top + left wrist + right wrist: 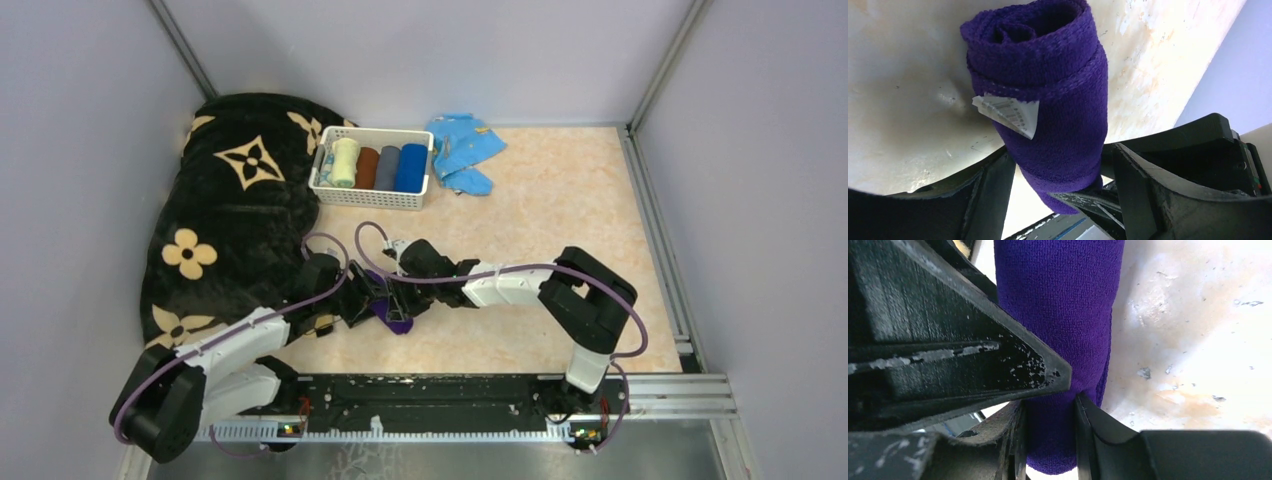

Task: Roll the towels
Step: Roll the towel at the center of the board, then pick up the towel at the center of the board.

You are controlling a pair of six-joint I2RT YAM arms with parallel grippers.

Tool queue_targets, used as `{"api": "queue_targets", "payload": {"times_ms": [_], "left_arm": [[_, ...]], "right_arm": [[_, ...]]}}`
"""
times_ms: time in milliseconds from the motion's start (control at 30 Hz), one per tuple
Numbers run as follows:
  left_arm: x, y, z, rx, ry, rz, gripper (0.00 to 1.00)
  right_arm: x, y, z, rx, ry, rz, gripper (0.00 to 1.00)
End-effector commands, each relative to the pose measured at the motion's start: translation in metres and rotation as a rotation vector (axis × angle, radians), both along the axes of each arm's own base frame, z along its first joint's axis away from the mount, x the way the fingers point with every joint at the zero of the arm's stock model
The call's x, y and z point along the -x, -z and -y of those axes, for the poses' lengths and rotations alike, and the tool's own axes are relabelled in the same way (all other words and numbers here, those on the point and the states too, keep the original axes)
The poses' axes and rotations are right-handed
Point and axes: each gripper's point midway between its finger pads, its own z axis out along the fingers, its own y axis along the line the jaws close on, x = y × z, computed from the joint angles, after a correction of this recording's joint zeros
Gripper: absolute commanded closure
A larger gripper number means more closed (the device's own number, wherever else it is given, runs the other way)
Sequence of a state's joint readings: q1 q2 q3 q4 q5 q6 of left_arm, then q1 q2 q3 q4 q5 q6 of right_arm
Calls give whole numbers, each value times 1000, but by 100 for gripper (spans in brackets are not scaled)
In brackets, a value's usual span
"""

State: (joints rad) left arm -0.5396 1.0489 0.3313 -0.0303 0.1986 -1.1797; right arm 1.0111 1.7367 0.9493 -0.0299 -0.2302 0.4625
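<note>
A dark purple towel (393,318), rolled into a tight cylinder with a white barcode tag (1010,112), lies on the table between both arms. My right gripper (1050,407) is shut on the near end of the roll (1058,300), one finger pressed into each side. My left gripper (1060,165) stands open, its fingers straddling the same roll (1048,75) with slight gaps. In the top view both grippers (372,300) (405,298) meet over it. A rolled royal blue towel (411,167) and a rolled pale yellow towel (344,162) lie in the white basket (370,197).
The basket also holds a brown roll (367,167) and a grey roll (388,167). A black blanket with tan flowers (230,210) covers the table's left side. A light blue cloth (462,150) lies crumpled right of the basket. Walls close the sides.
</note>
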Motion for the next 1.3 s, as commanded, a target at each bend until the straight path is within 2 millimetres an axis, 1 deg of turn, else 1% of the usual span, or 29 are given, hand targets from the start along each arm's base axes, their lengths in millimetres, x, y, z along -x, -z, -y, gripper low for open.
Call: {"api": "queue_targets", "payload": {"times_ms": [0,233,367,467,600,667,733,800,867,933,1033,1067,1100,1267], "left_arm": [[-5,1,6,26,-11,14,24],[-3,13,7,13,-15,-2,27],[-7,16,5,-11,-27,12,27],[-10,19,7,-24,-16,11,29],[-7,31,11,-45,9,-18,35],[-7,35,13,-51,19,-22,40],[-11,36,10,-84,18,-15,43],[-18,33,8,-120,24,17,51],[-29,26,7,-155,24,56,56],[-41,16,6,-186,30,102,59],[-62,-5,3,-209,46,182,65],[-71,-15,4,-209,53,215,66],[-80,-25,3,-212,59,251,66],[-131,-81,-2,-232,108,422,66]], "right_arm": [[18,22,5,-5,85,-216,78],[17,23,2,-138,153,-357,79],[16,22,1,-207,176,-423,79],[15,23,3,-240,196,-450,79],[12,24,5,-261,215,-460,79],[10,20,4,-267,207,-438,75],[7,13,4,-280,190,-401,67],[5,6,4,-285,175,-355,60],[2,-3,7,-287,160,-308,54],[1,-16,8,-309,125,-250,48],[-3,-38,15,-329,101,-147,39],[-3,-44,19,-326,94,-114,37],[-4,-55,23,-331,91,-68,34],[-18,-82,55,-269,124,152,26]]}}
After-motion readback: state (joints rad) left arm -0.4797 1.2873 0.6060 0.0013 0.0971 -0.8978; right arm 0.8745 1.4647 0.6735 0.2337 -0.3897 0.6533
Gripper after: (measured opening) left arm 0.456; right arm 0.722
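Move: The purple roll lies slantwise between the left hand's open fingers, its middle about 1 cm ahead, 3 cm right and 2 cm below that hand. From the right hand, already pinching its near end, the middle is roughly 2 cm ahead, 3 cm left and 1 cm down. From the left hand, the white basket is about 28 cm straight ahead, and the light-blue cloth some 31 cm ahead and 20 cm right. Keeping its pinch on the purple roll's near end, the right hand twists its wrist about 30 degrees almost in place, then opens, comes free and backs off up and right. Meanwhile the left fingers sink a little over 2 cm, close around the middle and carry the roll forward towards the basket and up, about 7 cm out from the grip, tilting less steeply. ##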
